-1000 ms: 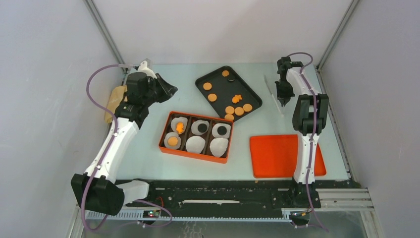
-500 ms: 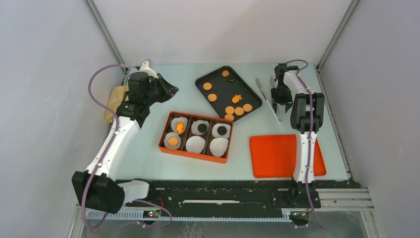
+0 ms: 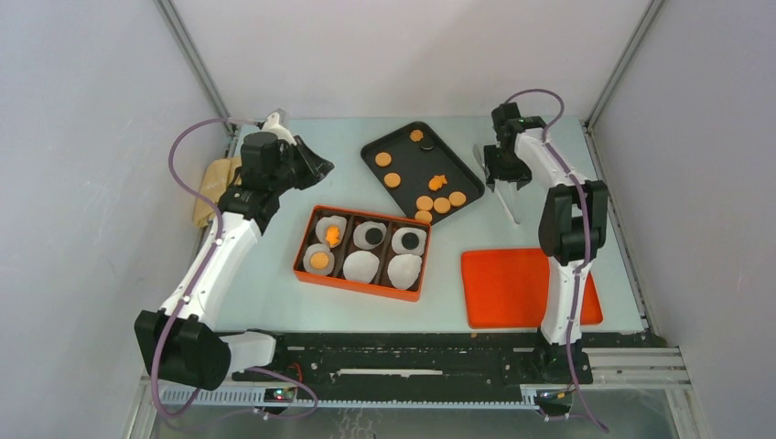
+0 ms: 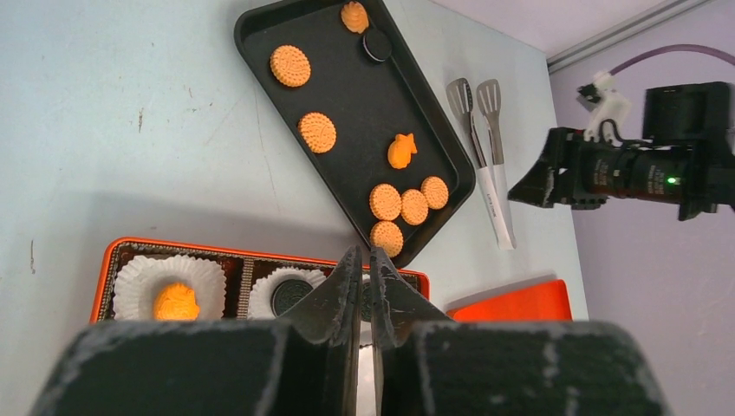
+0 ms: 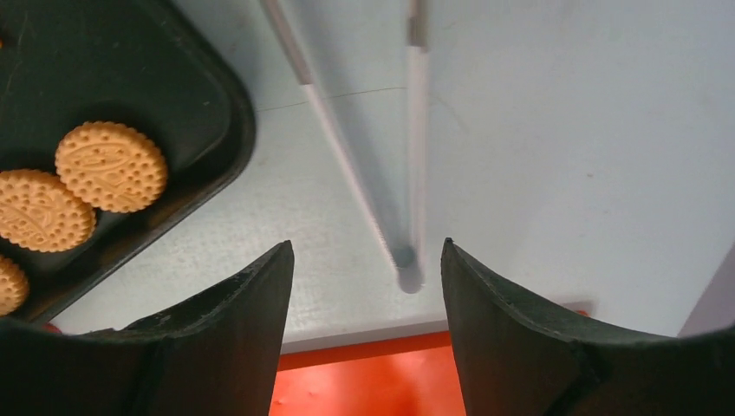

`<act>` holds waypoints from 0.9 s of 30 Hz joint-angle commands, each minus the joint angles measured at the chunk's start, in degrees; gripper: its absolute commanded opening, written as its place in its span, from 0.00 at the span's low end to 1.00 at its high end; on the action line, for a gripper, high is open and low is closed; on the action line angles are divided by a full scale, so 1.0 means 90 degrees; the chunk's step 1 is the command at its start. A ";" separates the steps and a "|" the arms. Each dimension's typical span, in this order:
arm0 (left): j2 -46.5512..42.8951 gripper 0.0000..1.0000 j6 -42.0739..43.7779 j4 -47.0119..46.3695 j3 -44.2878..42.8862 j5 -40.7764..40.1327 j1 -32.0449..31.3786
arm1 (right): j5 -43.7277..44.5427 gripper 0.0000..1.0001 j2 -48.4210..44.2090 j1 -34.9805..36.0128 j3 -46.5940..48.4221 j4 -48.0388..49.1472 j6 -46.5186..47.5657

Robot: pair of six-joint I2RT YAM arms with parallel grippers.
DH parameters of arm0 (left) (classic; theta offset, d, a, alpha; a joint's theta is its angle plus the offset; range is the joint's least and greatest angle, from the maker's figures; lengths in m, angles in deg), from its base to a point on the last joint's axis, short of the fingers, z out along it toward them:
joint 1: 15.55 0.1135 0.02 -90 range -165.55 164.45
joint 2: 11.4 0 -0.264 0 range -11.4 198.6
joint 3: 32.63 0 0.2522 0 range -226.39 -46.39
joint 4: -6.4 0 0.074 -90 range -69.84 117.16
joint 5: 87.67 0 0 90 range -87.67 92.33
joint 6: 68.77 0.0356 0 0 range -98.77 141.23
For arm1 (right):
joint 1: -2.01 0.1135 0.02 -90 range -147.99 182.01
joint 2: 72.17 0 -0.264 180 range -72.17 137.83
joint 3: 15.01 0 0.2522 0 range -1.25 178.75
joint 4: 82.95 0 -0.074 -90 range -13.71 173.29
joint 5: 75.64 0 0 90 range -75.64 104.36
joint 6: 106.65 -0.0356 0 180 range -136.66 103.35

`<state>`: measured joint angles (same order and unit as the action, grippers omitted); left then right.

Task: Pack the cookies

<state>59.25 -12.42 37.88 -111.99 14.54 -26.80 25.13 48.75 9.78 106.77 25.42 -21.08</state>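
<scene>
Several round orange-brown cookies (image 3: 425, 202), a fish-shaped one (image 4: 401, 150) and a dark one (image 4: 376, 46) lie on the black tray (image 3: 407, 160). The orange box (image 3: 357, 285) holds white liners. Its cookies are an orange fish (image 3: 332, 235), a round orange one (image 3: 318, 261) and two dark ones (image 3: 372, 237). My left gripper (image 4: 365, 253) hovers over bare table behind the box, shut with nothing in it. My right gripper (image 5: 367, 247) is open just right of the tray. The tongs (image 5: 347, 165) lie on the table beyond its fingertips.
The flat orange lid (image 3: 526, 285) lies at the front right, just under my right gripper's view. A tan bag (image 3: 212, 187) sits at the table's left edge behind the left arm. Two liners (image 3: 361, 266) in the box's near row hold nothing.
My right gripper has opened and let go of the tongs, then moved back and left toward the tray's corner. The tongs now rest on the table. The left arm has barely moved.
</scene>
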 commanded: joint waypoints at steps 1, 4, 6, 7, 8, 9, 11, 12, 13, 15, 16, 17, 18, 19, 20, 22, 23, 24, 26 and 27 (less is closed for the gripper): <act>-0.0016 0.11 -0.0047 -0.0245 -0.0316 0.0062 -0.0036 | -0.0047 0.72 0.0458 0.0096 0.0059 -0.0042 -0.0066; -0.0033 0.11 -0.0040 -0.0248 -0.0258 0.0055 -0.0032 | 0.0035 0.72 0.0777 -0.0002 0.0283 -0.0145 -0.0080; -0.0037 0.11 -0.0034 -0.0251 -0.0232 0.0056 -0.0030 | 0.0088 0.72 0.0899 -0.0082 0.0449 -0.0250 -0.0067; -0.0029 0.11 -0.0031 -0.0245 -0.0222 0.0060 -0.0030 | 0.0089 0.72 0.0911 -0.0113 0.0471 -0.0245 -0.0046; -0.0023 0.11 -0.0041 -0.0249 -0.0205 0.0060 -0.0030 | 0.0063 0.72 0.0910 -0.0147 0.0505 -0.0254 -0.0037; -0.0019 0.11 -0.0041 -0.0254 -0.0201 0.0061 -0.0030 | 0.0042 0.72 0.0889 -0.0174 0.0517 -0.0254 -0.0026; -0.0003 0.11 -0.0041 -0.0267 -0.0191 0.0070 -0.0032 | -0.0053 0.72 0.0862 -0.0228 0.0516 -0.0215 -0.0003; 0.0001 0.11 -0.0058 -0.0274 -0.0191 0.0076 -0.0034 | -0.0107 0.72 0.0866 -0.0259 0.0524 -0.0212 -0.0006; 0.0010 0.11 -0.0068 -0.0286 -0.0183 0.0083 -0.0030 | -0.0140 0.72 0.0888 -0.0279 0.0548 -0.0204 0.0006; 0.0020 0.11 -0.0087 -0.0307 -0.0177 0.0111 -0.0043 | -0.0119 0.72 0.0997 -0.0287 0.0649 -0.0334 0.0016; 0.0020 0.11 -0.0081 -0.0308 -0.0173 0.0112 -0.0040 | -0.0084 0.72 0.1030 -0.0279 0.0707 -0.0392 0.0025; 0.0013 0.11 -0.0080 -0.0308 -0.0165 0.0110 -0.0048 | -0.0067 0.72 0.1010 -0.0269 0.0675 -0.0392 0.0035; 0.0010 0.11 -0.0071 -0.0306 -0.0150 0.0100 -0.0040 | -0.0078 0.72 0.0922 -0.0254 0.0596 -0.0340 0.0049; 0.0011 0.11 -0.0075 -0.0299 -0.0138 0.0103 -0.0040 | -0.0110 0.72 0.0864 -0.0249 0.0523 -0.0271 0.0052; 0.0004 0.11 -0.0070 -0.0302 -0.0126 0.0102 -0.0040 | -0.0150 0.72 0.0737 -0.0238 0.0472 -0.0211 0.0044; 0.0011 0.11 -0.0078 -0.0306 -0.0123 0.0108 -0.0040 | -0.0152 0.72 0.0575 -0.0237 0.0425 -0.0121 0.0041; 0.0011 0.11 -0.0076 -0.0308 -0.0114 0.0108 -0.0040 | -0.0122 0.73 0.0541 -0.0232 0.0429 -0.0080 0.0051; 0.0016 0.11 -0.0073 -0.0308 -0.0113 0.0108 -0.0044 | -0.0069 0.74 0.0551 -0.0251 0.0492 -0.0096 0.0047; 0.0026 0.11 -0.0082 -0.0316 -0.0105 0.0126 -0.0045 | -0.0054 0.75 0.0705 -0.0307 0.0705 -0.0277 0.0038; 0.0028 0.11 -0.0090 -0.0318 -0.0091 0.0136 -0.0046 | -0.0008 0.76 0.0810 -0.0327 0.0827 -0.0410 0.0018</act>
<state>59.45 -12.44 37.27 -111.99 14.71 -26.91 24.17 57.80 7.31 110.67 23.30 -20.88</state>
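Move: The tongs lie under the open right hand, blades outward, their middle some 4 cm ahead, 1 cm left and 8 cm below; the closed handle end is nearer the robot. The nearest round cookie is about 12 cm left and 1 cm ahead, the black tray's middle 20 cm left and 6 cm ahead. The red tray is centred about 22 cm back and 7 cm right. From the left hand, the tongs are roughly 39 cm right, 7 cm ahead and 26 cm lower. Down onto the tongs goes the right hand, about 6.5 cm, edging left at first and then swinging some 3 cm right, away from the black tray, before easing up a little over 1 cm and settling. The fingers stay wide open and tip about 10 degrees closer to straight down; the right finger ends at the handle, seemingly against it. ##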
